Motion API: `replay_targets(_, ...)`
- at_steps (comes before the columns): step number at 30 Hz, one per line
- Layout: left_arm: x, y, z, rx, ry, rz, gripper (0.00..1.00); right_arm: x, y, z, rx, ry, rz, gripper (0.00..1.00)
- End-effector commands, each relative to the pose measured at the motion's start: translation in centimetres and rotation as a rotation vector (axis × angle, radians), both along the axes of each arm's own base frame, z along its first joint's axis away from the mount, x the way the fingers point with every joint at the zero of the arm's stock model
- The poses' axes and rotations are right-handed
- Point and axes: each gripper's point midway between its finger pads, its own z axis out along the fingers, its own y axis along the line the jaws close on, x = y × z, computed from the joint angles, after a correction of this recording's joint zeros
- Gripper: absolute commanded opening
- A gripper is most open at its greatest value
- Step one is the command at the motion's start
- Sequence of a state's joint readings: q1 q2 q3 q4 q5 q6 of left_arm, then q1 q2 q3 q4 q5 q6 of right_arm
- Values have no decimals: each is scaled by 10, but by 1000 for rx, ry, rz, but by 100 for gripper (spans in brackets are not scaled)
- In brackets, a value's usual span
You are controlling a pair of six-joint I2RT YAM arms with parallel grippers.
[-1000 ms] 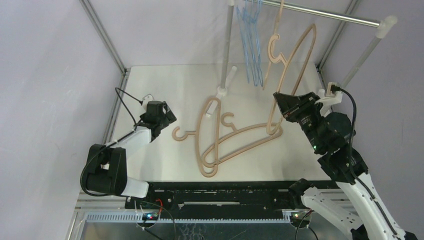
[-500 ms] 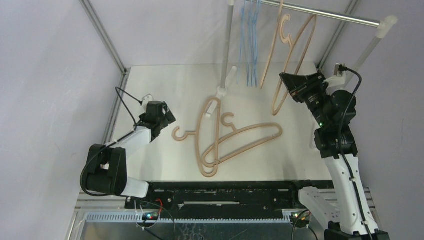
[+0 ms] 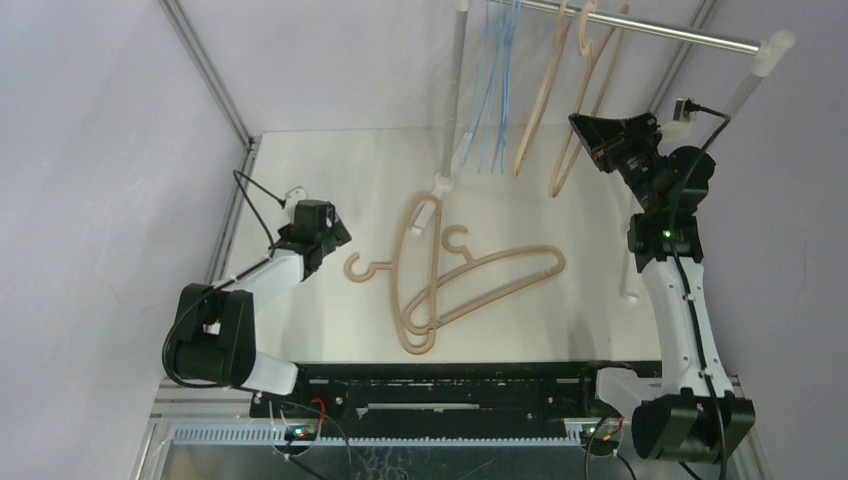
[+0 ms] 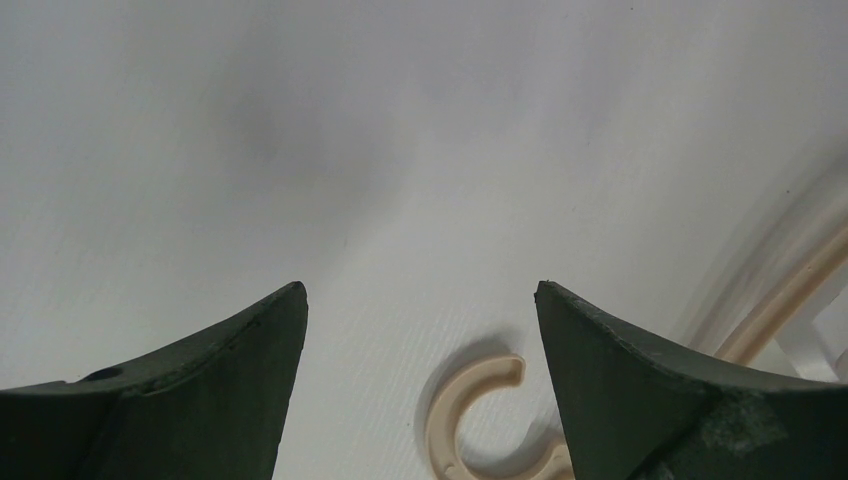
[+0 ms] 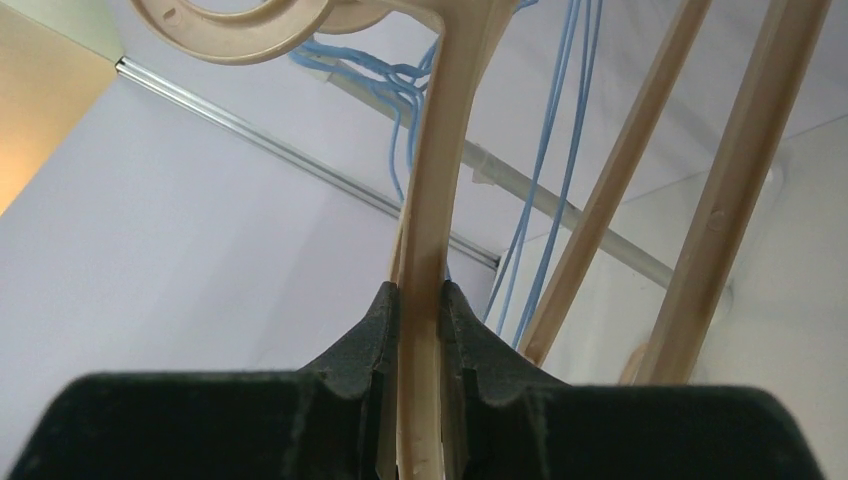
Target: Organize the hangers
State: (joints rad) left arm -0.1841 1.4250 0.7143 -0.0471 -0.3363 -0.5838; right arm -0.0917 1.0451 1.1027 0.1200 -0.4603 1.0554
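Observation:
Two tan hangers (image 3: 470,278) lie crossed on the white table. One hook (image 3: 358,268) points toward my left gripper (image 3: 328,232), which hovers open just left of it. In the left wrist view that hook (image 4: 455,415) sits low between the spread fingers of the left gripper (image 4: 420,300), untouched. My right gripper (image 3: 592,138) is raised and shut on a third tan hanger (image 3: 578,110). Its hook (image 3: 590,18) is up at the rail (image 3: 660,30); I cannot tell if it rests on it. The right gripper (image 5: 420,300) pinches the hanger's bar (image 5: 435,200). Blue wire hangers (image 3: 495,90) and another tan hanger (image 3: 533,100) hang from the rail.
The rail stands on two white posts, one at the back centre (image 3: 455,90) and one at the back right (image 3: 745,85), each with a white foot on the table. Grey walls and metal frame bars close in the sides. A cable runs to the left wrist.
My right gripper has lifted its tan hanger up and back toward the rail, arm stretching upright. The hung blue and tan hangers have swung. The left arm has not moved.

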Motion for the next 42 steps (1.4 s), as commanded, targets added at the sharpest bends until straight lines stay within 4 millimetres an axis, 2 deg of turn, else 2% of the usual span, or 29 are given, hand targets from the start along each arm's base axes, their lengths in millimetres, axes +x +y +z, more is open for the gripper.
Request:
replay_targets(1,18,1,16,28,-43,1,89,2,4,40,12,-145,49,14)
replay_targets(8,18,2,11,42,-27,2,89,29,-3,31,23,-149,41,13)
replay_targets(15,20,1,7,44,-14,-2,89,60,-6,6,28,-89,44,13)
replay_targets(20,21,1,6,46,-9,-2,89,76,0,-6,18,-54,66,13)
replay_targets(24,22,1,6,47,-9,-3,89,84,28,-9,-34,-34,117,13)
replay_targets(30,21,1,5,46,-7,-3,89,97,68,-24,-66,9,184,13)
replay_targets(38,21,1,6,41,-11,-3,89,106,106,-41,-110,56,253,13)
replay_targets(42,21,0,5,42,-8,-5,89,110,115,-42,-128,64,279,13)
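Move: The right hand grips a beige hanger by its near shoulder. The stretch of rail it is bound for lies about 15 cm ahead, 8 cm left and 13 cm above. The already hung beige hanger is roughly 10 cm ahead and 5 cm left of the hand, slightly lower; the blue hangers are about 16 cm ahead and 12 cm left, near hand height. For the left hand, that rail spot is some 15 cm ahead, 40 cm right and 50 cm above. Keep the right gripper shut on the beige hanger and carry it forward, sinking about 3 cm in all, to bring its hook over the rail. About 7 cm out, swing left some 10 cm while still easing forward, turning the wrist about 15 degrees counter-clockwise, and slide the held hanger along the rail against the hung ones. ##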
